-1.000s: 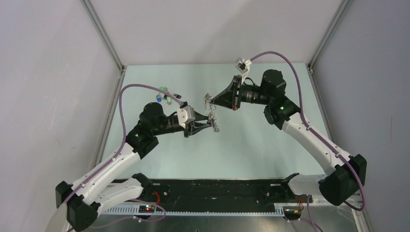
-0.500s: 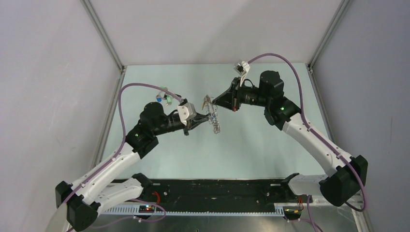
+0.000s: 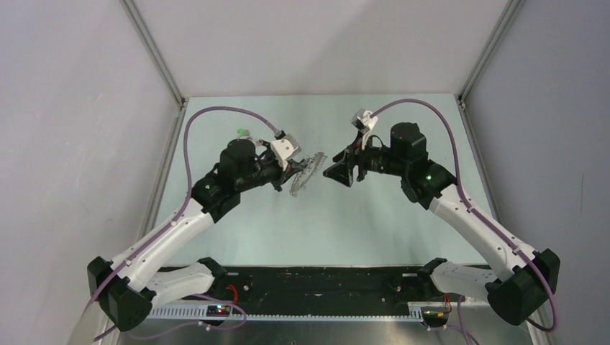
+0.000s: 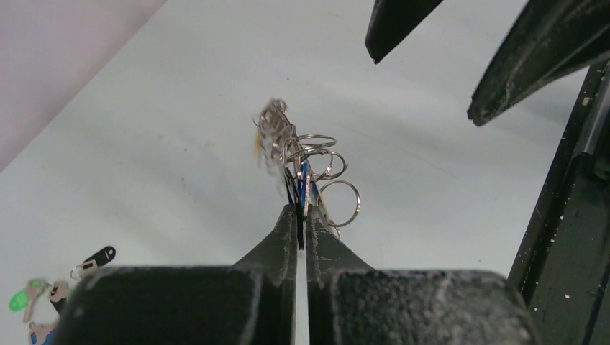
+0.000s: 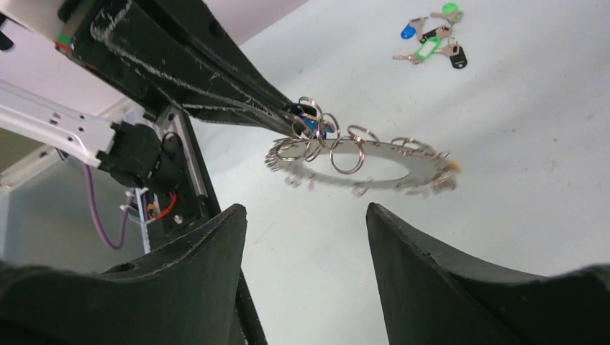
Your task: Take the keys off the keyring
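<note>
The keyring (image 5: 360,169), a flat silver ring with small loops on its rim, hangs blurred in the air between my two grippers; the top view shows the keyring (image 3: 306,172) at a slant. My left gripper (image 4: 301,215) is shut on a blue key (image 4: 303,183) at the ring's rim, among the loops. A yellow head (image 4: 257,142) shows on the ring's far side. My right gripper (image 5: 306,208) is open, its fingertips just short of the ring and not touching it. From above, the right gripper (image 3: 329,172) faces the left gripper (image 3: 290,174).
Several loose keys (image 5: 434,34) with green, blue and black heads lie on the pale green table (image 3: 360,215) at the far left, behind the left arm; the loose keys (image 4: 43,302) also show beside my left fingers. White walls enclose the table (image 3: 165,79).
My right gripper has opened, let go of the keyring and drawn back. My left gripper closed at the ring's rim, then turned with the ring.
</note>
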Available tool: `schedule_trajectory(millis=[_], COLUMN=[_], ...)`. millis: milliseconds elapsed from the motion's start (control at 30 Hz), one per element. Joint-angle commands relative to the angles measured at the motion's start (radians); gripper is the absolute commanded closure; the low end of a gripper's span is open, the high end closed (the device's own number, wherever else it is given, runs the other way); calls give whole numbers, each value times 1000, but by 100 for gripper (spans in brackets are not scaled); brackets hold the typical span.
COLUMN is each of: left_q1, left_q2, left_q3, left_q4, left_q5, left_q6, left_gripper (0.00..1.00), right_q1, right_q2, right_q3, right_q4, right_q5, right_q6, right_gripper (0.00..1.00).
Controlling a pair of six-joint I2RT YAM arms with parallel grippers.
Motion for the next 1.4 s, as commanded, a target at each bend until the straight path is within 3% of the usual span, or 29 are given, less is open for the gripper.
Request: schedule_trajectory(millis=[0,300,533,700,1033,1067,1233,1367], left_q1=[-3,-5,-10,-12,-17,-18,-22,-24], left_q2=[-27,-81,-104,-123,-159,-162,-178,-168], left_q3=[49,25,18,21,17,16,7,14], left_q4=[11,12,12,13,36,39,66,78], left_q5=[-16,85,158,169,276,284,338,339], left_q6=[-13,42,58,56,48,47,31,-2], left_gripper=[100,100,100,100,100,100,100,100], right_q1=[53,90,93,93,103,109,110,111], right_q2=[-31,-70,-107,-72,21,33,56,51], right_q3=[-36,-220,-307,-308,-312,-312,-314,-312], right_q4=[16,321,421,455,612,636,697,743], right_q5=[44,202,141,235,244,241,194,91], right_q6=[-107,-227,-449,-412,-332,-330,-298,-266], right_gripper=[33,28,33,33,30,31,57,57])
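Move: The keyring plate hangs from the left fingers, which already pinch its blue-tagged key; the plate's middle is about 4 cm below the left hand, 1 cm ahead and 2 cm right. From the open right hand this plate lies roughly 5 cm left, 1 cm ahead and 6 cm down; the blue tag is some 6 cm left, level fore-and-aft, 2 cm down. The yellow tag is about 5 cm ahead, 2 cm left and 7 cm below the right hand. The keyring is drawn back about 7 cm and raised some 5 cm by the left hand, which keeps its pinch on the blue-tagged key and turns slightly clockwise. The right hand first sinks about 5 cm, rolls nearly 30 degrees so its forward finger rises, goes forward and lastly left towards the plate's far rim, partly closing its fingers around the rim; firm contact can't be seen. ##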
